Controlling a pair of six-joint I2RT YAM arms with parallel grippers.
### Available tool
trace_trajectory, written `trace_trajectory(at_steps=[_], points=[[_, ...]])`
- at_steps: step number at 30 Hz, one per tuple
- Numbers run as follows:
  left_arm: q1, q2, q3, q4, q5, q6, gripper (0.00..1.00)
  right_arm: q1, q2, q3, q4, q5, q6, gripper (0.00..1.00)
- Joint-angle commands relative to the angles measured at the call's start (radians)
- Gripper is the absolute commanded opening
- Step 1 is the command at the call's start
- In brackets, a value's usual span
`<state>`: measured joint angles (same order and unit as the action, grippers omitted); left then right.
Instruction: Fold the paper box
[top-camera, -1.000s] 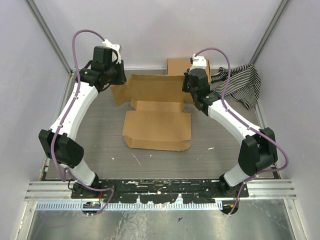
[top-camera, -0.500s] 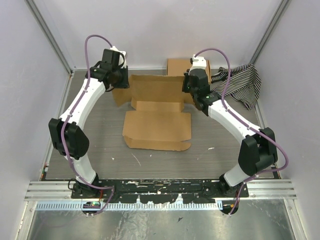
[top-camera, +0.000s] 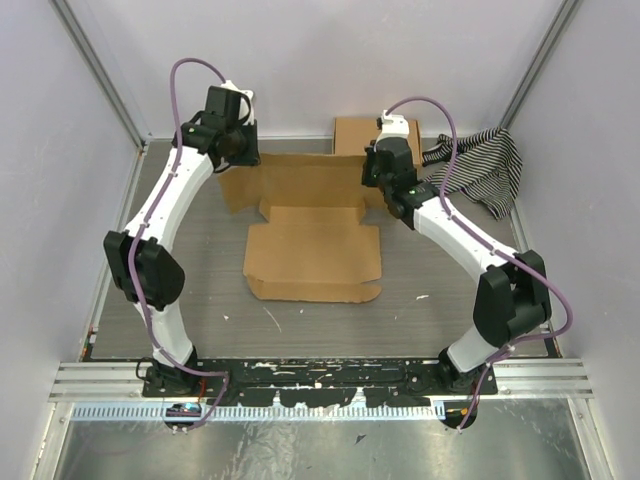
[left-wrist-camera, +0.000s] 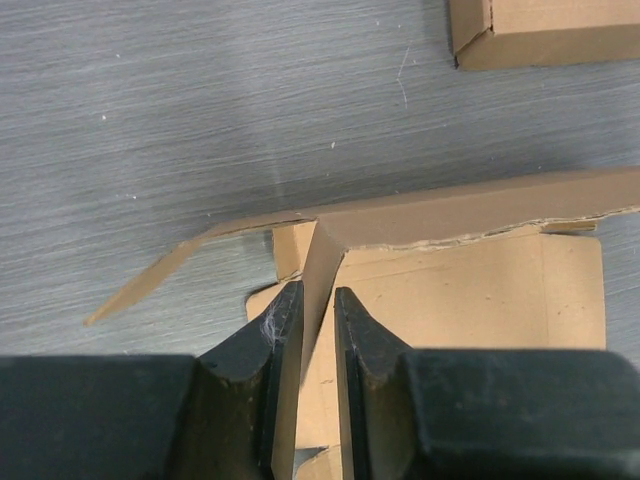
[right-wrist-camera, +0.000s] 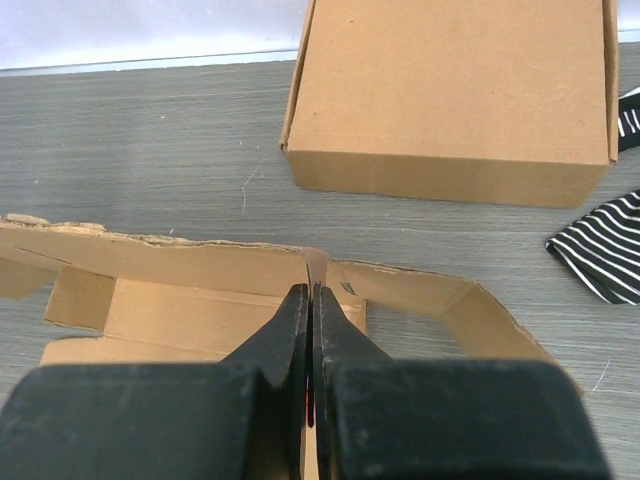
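The paper box (top-camera: 312, 245) lies unfolded in the middle of the table, brown cardboard with its back wall (top-camera: 300, 180) raised. My left gripper (top-camera: 238, 160) is at the wall's left end. In the left wrist view its jaws (left-wrist-camera: 317, 290) straddle an upright side flap (left-wrist-camera: 322, 262); the flap lies against the left finger and a narrow gap shows at the right finger. My right gripper (top-camera: 378, 182) is at the wall's right end. Its jaws (right-wrist-camera: 311, 288) are pinched shut on the thin flap at the corner of the paper box (right-wrist-camera: 200, 265).
A ready-made brown cardboard box (top-camera: 358, 133) stands just behind the raised wall, also seen in the right wrist view (right-wrist-camera: 450, 90). A black-and-white striped cloth (top-camera: 485, 165) lies at the back right. Enclosure walls ring the table.
My left arm has lowered its gripper a little onto the box's left side flap, and its jaws have narrowed slightly. The right gripper has kept its pinch in place.
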<state>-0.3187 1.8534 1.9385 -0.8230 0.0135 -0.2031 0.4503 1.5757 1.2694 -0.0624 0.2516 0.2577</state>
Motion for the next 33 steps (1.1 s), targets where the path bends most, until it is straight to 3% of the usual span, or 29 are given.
trace_trajectory(at_steps=[1, 6, 8, 13, 20, 28, 33], points=[[0.001, 0.044, 0.054, -0.062, 0.010, -0.003, 0.23, 0.006, 0.003, 0.058, 0.003, -0.016, 0.018, 0.03], [0.001, 0.059, 0.041, -0.071, -0.022, -0.005, 0.08, 0.005, 0.018, 0.079, -0.016, -0.020, 0.021, 0.04], [0.001, 0.062, 0.030, -0.064, -0.028, -0.007, 0.00, 0.004, 0.030, 0.100, -0.041, -0.024, 0.026, 0.10], [0.001, 0.060, -0.012, -0.035, -0.041, -0.015, 0.00, 0.002, 0.058, 0.208, -0.169, -0.086, 0.024, 0.37], [0.000, -0.008, -0.166, 0.083, -0.081, -0.006, 0.00, -0.051, -0.033, 0.249, -0.260, -0.179, -0.001, 0.57], [-0.004, -0.136, -0.429, 0.296, -0.120, 0.015, 0.00, -0.286, -0.105, 0.179, -0.274, -0.302, 0.032, 0.56], [-0.003, -0.170, -0.469, 0.331, -0.139, 0.021, 0.00, -0.326, -0.026, 0.165, -0.289, -0.308, -0.062, 0.53]])
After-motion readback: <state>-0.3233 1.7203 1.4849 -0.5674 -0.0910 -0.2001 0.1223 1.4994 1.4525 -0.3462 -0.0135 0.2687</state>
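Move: The left hand's half-open fingers straddle the upturned paper box's left corner, the cardboard practically at the hand point, about 1 cm below. The box's flat near panel lies some 20 cm back, 13 cm to the right and 22 cm below that hand. The right hand holds the raised right corner at its fingertips; from there the closed box is about 11 cm ahead, 4 cm right and 18 cm down, and the striped cloth roughly 5 cm ahead, 28 cm right and 20 cm down. The left fingers shut on the paper box's left corner early on, pinching it, and the hand sinks, in all about 8 cm, drawing back and a little left by 2 to 3 cm each towards the end. The right hand opens and lets go of the right corner, rises about 6 cm and then swings quickly some 11 cm to the right, away from the paper box. ##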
